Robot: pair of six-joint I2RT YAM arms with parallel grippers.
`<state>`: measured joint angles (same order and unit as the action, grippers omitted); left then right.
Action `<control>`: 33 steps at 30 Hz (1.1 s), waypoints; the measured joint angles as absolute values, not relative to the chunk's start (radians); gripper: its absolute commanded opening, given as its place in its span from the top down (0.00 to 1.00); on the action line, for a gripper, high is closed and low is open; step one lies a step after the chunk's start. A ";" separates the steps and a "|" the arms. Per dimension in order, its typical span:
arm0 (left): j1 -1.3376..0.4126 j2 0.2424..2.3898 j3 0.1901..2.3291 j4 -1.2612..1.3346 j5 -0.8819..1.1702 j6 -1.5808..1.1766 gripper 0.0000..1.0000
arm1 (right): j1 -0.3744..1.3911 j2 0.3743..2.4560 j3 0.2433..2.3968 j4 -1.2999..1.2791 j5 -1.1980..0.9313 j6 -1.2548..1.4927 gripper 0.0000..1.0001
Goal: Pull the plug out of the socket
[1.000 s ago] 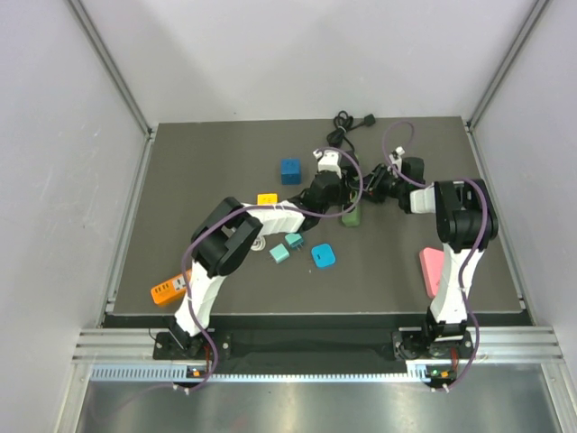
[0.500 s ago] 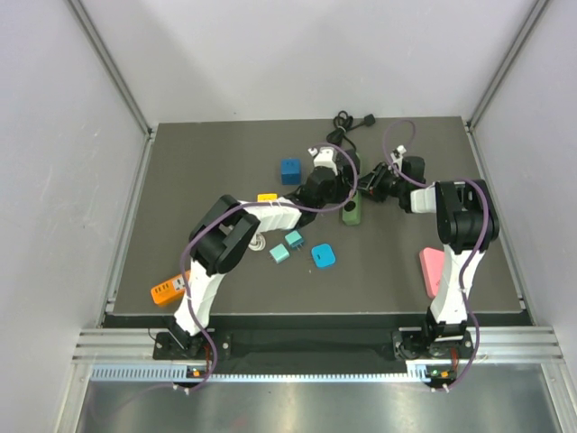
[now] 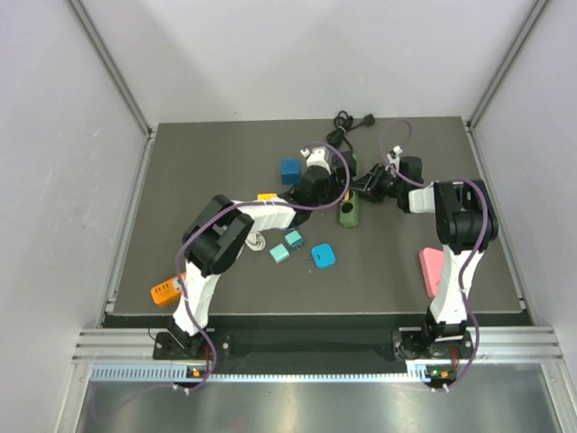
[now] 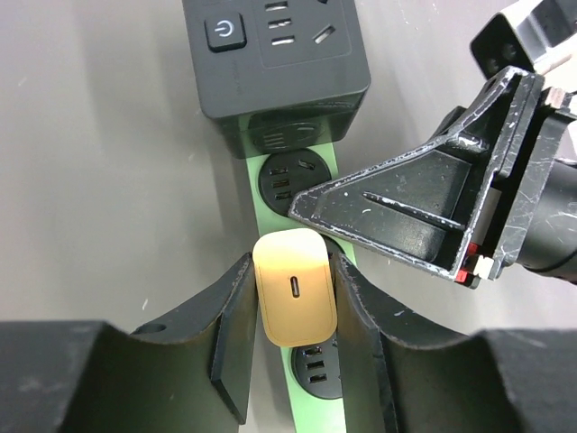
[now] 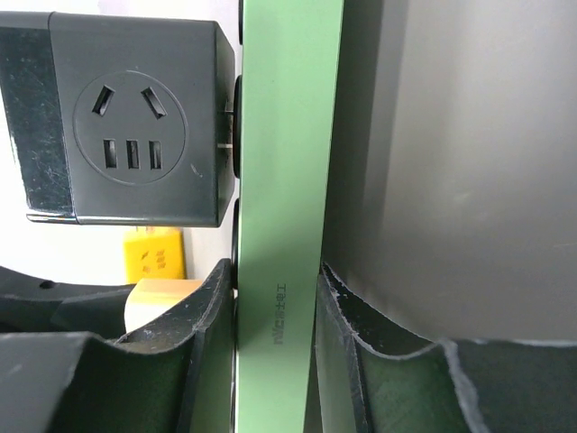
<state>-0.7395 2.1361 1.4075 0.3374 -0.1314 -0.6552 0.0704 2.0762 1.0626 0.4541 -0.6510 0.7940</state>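
Note:
The socket is a long green strip with round black outlets, lying at the table's far middle. The plug, a cream block with a small slot in its face, sits over one outlet. My left gripper is shut on the plug's two sides. Whether its pins are still in the outlet is hidden. My right gripper is shut on the strip's outlet face and underside from the right, and one of its fingers crosses the strip just beyond the plug.
A black cube adapter is plugged into the strip's far end. A coiled black cable lies behind it. A blue cube, a yellow block, teal pieces, a pink object and an orange one are scattered around.
My left wrist has shifted toward the far left with the plug still between its fingers. The right gripper and the strip have hardly moved.

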 measured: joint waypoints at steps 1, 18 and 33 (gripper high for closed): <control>-0.739 2.116 1.373 0.355 -0.136 -0.672 1.00 | 0.074 2.076 1.063 0.451 -0.667 0.793 1.00; -0.748 2.111 1.489 0.181 -0.181 -0.641 1.00 | 0.071 2.051 1.081 0.446 -0.647 0.784 1.00; -0.858 1.811 1.462 0.125 -0.180 -0.455 1.00 | 0.041 2.070 1.090 0.461 -0.507 0.758 1.00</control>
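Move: The left hand already grips the yellow plug between its pads. The plug's socket, on the green strip, is about 2 cm ahead, 2 cm right and 1 cm below. The black cube plug, still in the strip, stands roughly 7 cm straight ahead; the blue box is some 14 cm left, 5 cm ahead and 6 cm lower. The right hand already pinches the strip, with the yellow plug around 4 cm left, 2 cm back and 2 cm above. Still pinching the yellow plug, the left hand rocks it a centimetre or two left, right and left again against the strip, then draws it out and away, ending some 16 cm higher and 6 cm back, its fingers tipped up about 15 degrees. The right hand keeps its grip on the strip, sways left with the pull, then swings forward and right about 3 cm each, turning slightly clockwise. ##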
